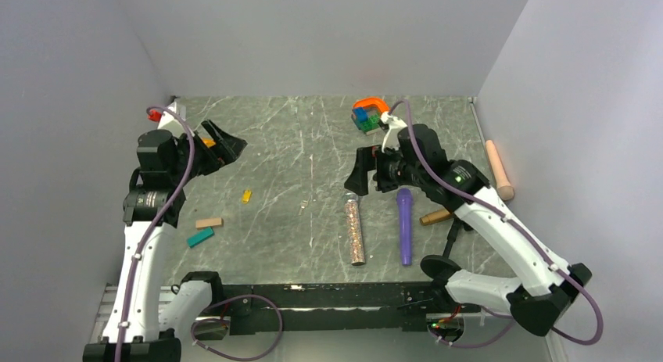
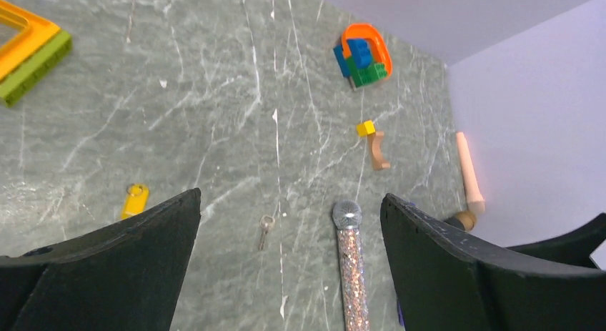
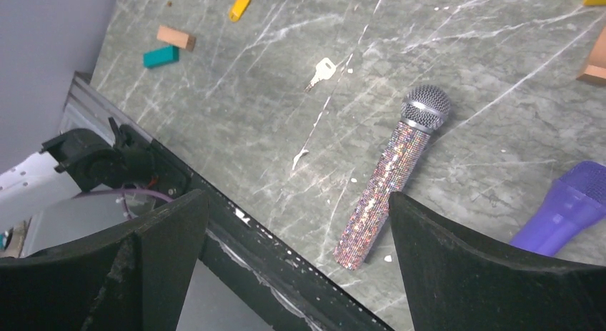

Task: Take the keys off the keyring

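Observation:
A small yellow keyring tag (image 1: 246, 195) (image 2: 134, 200) (image 3: 239, 6) lies flat on the grey marbled table, left of centre. A small silvery metal key (image 1: 305, 205) (image 2: 266, 229) (image 3: 321, 72) lies apart from it near the middle. My left gripper (image 1: 233, 146) (image 2: 291, 196) hovers open and empty at the back left, above and away from both tag and key. My right gripper (image 1: 358, 178) (image 3: 299, 196) hangs open and empty right of centre, over the top of the glitter microphone (image 1: 355, 231) (image 2: 350, 267) (image 3: 389, 170).
A purple microphone (image 1: 404, 225) (image 3: 564, 209) lies beside the glitter one. Tan (image 1: 209, 222) and teal (image 1: 200, 237) blocks sit front left. A toy-brick stack (image 1: 367, 114) (image 2: 363, 56) stands at the back, a wooden pestle (image 1: 499, 169) by the right wall. An orange frame (image 2: 28, 38) is far left.

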Controlling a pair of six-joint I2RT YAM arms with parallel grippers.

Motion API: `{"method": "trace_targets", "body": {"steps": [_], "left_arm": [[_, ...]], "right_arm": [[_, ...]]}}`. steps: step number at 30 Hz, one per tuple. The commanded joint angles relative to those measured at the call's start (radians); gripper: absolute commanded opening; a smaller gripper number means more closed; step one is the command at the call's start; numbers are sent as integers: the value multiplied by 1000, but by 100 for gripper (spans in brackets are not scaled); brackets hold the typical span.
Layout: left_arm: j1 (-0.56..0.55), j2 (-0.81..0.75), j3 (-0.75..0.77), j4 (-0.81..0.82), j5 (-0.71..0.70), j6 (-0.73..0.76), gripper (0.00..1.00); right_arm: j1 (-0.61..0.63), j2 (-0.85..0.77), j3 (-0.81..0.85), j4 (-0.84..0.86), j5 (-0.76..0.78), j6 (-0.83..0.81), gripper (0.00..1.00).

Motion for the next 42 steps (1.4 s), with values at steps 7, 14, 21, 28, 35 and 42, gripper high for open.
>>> {"method": "trace_targets", "body": {"steps": [7, 14, 21, 28, 35, 42], "left_arm": [[-47, -197, -133, 221, -189, 56, 100], [-49, -419, -288, 328, -315, 144, 99], [-47, -462, -297, 223, -304, 196, 99], [-47, -414, -254, 37, -259, 216, 99], [-48, -453, -337, -83, -287, 162, 99], [-48, -450, -360, -89, -267, 160, 99]], "right_arm": [[1, -285, -243, 336, 148, 123, 100], [1, -390, -362, 393, 294, 209, 100], [1, -429, -393, 289, 344, 246, 100], [1, -469, -404, 156, 326, 180, 100], [1, -474, -433, 89, 331, 216, 100], [1, -449, -447, 102, 297, 228, 100]]}}
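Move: The yellow tag with its ring lies almost straight beneath the empty left gripper, about 1 cm ahead, 3 cm left and some 30 cm down; the wooden block is about 8 cm back and 13 cm left of that hand. The loose key is roughly 15 cm to the left hand's right, 1 cm back. From the empty right gripper the key lies about 5 cm ahead, 16 cm left and 26 cm down, the glitter microphone 3 cm back, level sideways, the purple one 2 cm back and 14 cm right. Bring both grippers home, empty and wide open. Draw the left one back about 7 cm and a little left, off the tag towards the wooden block, first rising slightly, then sinking about 11 cm, its left side rolling up 15 degrees. Swing the right one about 8 cm right, away from the key towards the purple microphone, turning it clockwise some 20 degrees; let it rise briefly, then sink and ease back. ##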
